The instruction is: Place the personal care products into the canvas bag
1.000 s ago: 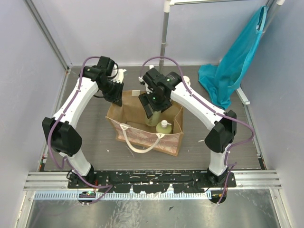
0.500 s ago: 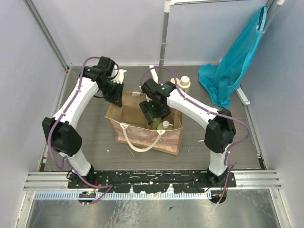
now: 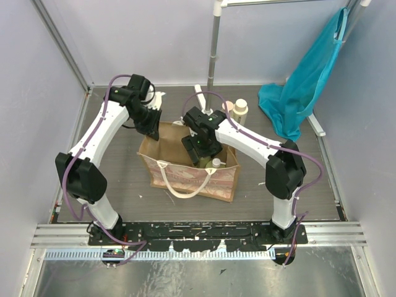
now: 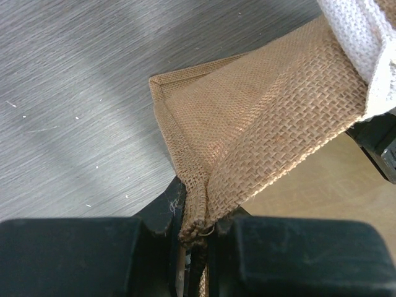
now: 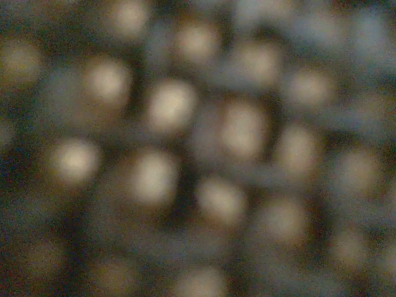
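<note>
The canvas bag stands open mid-table. My left gripper is shut on its back-left rim; the left wrist view shows the pinched burlap fold between my jaws. My right gripper reaches down inside the bag, its fingers and the bottle it carried partly hidden under its own wrist. The right wrist view is only blurred weave. A bottle with a white pump top stands inside the bag at the front right. A cream-capped bottle stands on the table behind the bag, and another pale top shows behind my right wrist.
A teal cloth hangs at the back right from a rail, reaching the table. A metal pole rises behind the bag. The bag's cream handle droops over its front side. Walls enclose the table on three sides.
My right gripper has come down into the bag with the yellow-green bottle, which now shows only in part. The left arm has stayed in place on the rim.
</note>
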`<state>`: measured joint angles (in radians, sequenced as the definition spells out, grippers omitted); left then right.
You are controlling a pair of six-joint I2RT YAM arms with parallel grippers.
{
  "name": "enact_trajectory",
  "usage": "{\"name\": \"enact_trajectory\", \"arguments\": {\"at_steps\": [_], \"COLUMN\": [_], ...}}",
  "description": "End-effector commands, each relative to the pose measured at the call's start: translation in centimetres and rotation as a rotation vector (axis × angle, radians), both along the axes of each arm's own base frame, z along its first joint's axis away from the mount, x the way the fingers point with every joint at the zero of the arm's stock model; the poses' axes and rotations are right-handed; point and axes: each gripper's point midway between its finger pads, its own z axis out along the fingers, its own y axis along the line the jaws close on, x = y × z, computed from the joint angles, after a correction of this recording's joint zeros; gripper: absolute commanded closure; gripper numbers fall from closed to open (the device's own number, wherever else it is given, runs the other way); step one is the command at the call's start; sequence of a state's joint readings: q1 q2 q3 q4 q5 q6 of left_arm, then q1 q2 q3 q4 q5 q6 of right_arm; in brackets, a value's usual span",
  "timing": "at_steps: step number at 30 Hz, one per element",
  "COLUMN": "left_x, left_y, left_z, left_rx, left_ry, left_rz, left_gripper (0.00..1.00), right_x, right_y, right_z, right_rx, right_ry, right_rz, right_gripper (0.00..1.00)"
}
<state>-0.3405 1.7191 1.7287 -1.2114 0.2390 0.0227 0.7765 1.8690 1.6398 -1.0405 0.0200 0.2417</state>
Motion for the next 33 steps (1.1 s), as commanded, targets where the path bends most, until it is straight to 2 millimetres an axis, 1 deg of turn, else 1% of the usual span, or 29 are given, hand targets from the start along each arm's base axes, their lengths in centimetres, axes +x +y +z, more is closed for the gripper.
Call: {"name": "enact_trajectory", "arguments": {"at_steps": [1,5,7,9,11,16,19,20,21,24,26,28,29,30,31,33], "left_x": [0.3,0.3,0.4,0.4,0.4,0.6,0.6,0.6,0.7,0.6,0.6,0.6,0.6,0.7,0.7,0.7], "left_y": [1.2,1.2,1.3,1.3,1.2,1.2,1.2,1.2,1.3,1.3,1.4,1.4,1.4,1.4,1.4,1.3], "left_z": [1.0,1.1,1.1,1.1,1.2,1.1,1.1,1.1,1.1,1.0,0.9,0.9,0.9,0.9,1.0,0.9], "left_rx": [0.025,0.029,0.030,0.031,0.031,0.032,0.032,0.033,0.034,0.038,0.041,0.042,0.042,0.043,0.042,0.040], "left_ry": [-0.055,-0.057,-0.058,-0.056,-0.057,-0.057,-0.057,-0.058,-0.059,-0.057,-0.054,-0.057,-0.058,-0.060,-0.062,-0.061], "left_rz": [0.027,0.025,0.026,0.026,0.024,0.023,0.022,0.022,0.023,0.024,0.025,0.025,0.025,0.026,0.027,0.028], "left_gripper": [1.00,1.00,1.00,1.00,1.00,1.00,1.00,1.00,1.00,1.00,1.00,1.00,1.00,1.00,1.00,1.00], "right_x": [-1.3,-1.1,-0.8,-0.5,-0.2,0.9,1.6,1.9,1.9,2.8,3.5,4.5,4.9,5.4,6.1,7.2], "right_y": [-1.9,-1.6,-1.3,-1.1,-0.8,-0.2,0.4,0.7,0.8,1.2,1.0,0.2,-0.5,-1.3,-2.3,-4.4], "right_z": [-1.2,-0.8,-0.3,0.4,1.1,3.8,6.2,7.5,8.3,12.6,16.1,19.4,20.7,21.6,22.0,21.8], "right_rx": [-0.087,-0.074,-0.063,-0.053,-0.040,-0.009,0.035,0.062,0.073,0.146,0.193,0.213,0.217,0.215,0.205,0.184], "right_ry": [0.056,0.041,0.028,0.016,0.004,-0.051,-0.101,-0.125,-0.135,-0.224,-0.315,-0.423,-0.469,-0.503,-0.522,-0.521], "right_rz": [0.004,0.007,0.009,0.010,0.013,0.001,-0.009,-0.008,-0.003,0.004,-0.009,-0.027,-0.039,-0.055,-0.082,-0.138], "right_gripper": [0.73,0.43,0.30,0.21,0.16,0.05,0.00,0.00,0.00,0.00,0.00,0.00,0.00,0.00,0.00,0.00]}}
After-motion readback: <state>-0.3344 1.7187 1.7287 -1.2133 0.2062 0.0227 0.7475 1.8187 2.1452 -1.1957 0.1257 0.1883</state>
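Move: The right hand, down inside the canvas bag, still holds the round-lidded bottle; its middle is about 3 cm below the hand point, straight under it. The bagged pump bottle stands some 7 cm right of the hand and 1 cm nearer. Beyond the far wall, the outer capped bottle is about 15 cm ahead and 14 cm right. From the left hand, the held bottle lies around 15 cm right, 6 cm back and 11 cm lower. Lets go of the round-lidded bottle beside the bagged pump bottle: the right fingers spread fully after the hand barely settles, then it climbs straight up, speeding up out of the bag to about 17 cm higher. Late in the rise it also goes some 5 cm forward, tilting about 25 degrees so the fingertips swing outward. The left hand keeps its pinch on the bag's rim. ##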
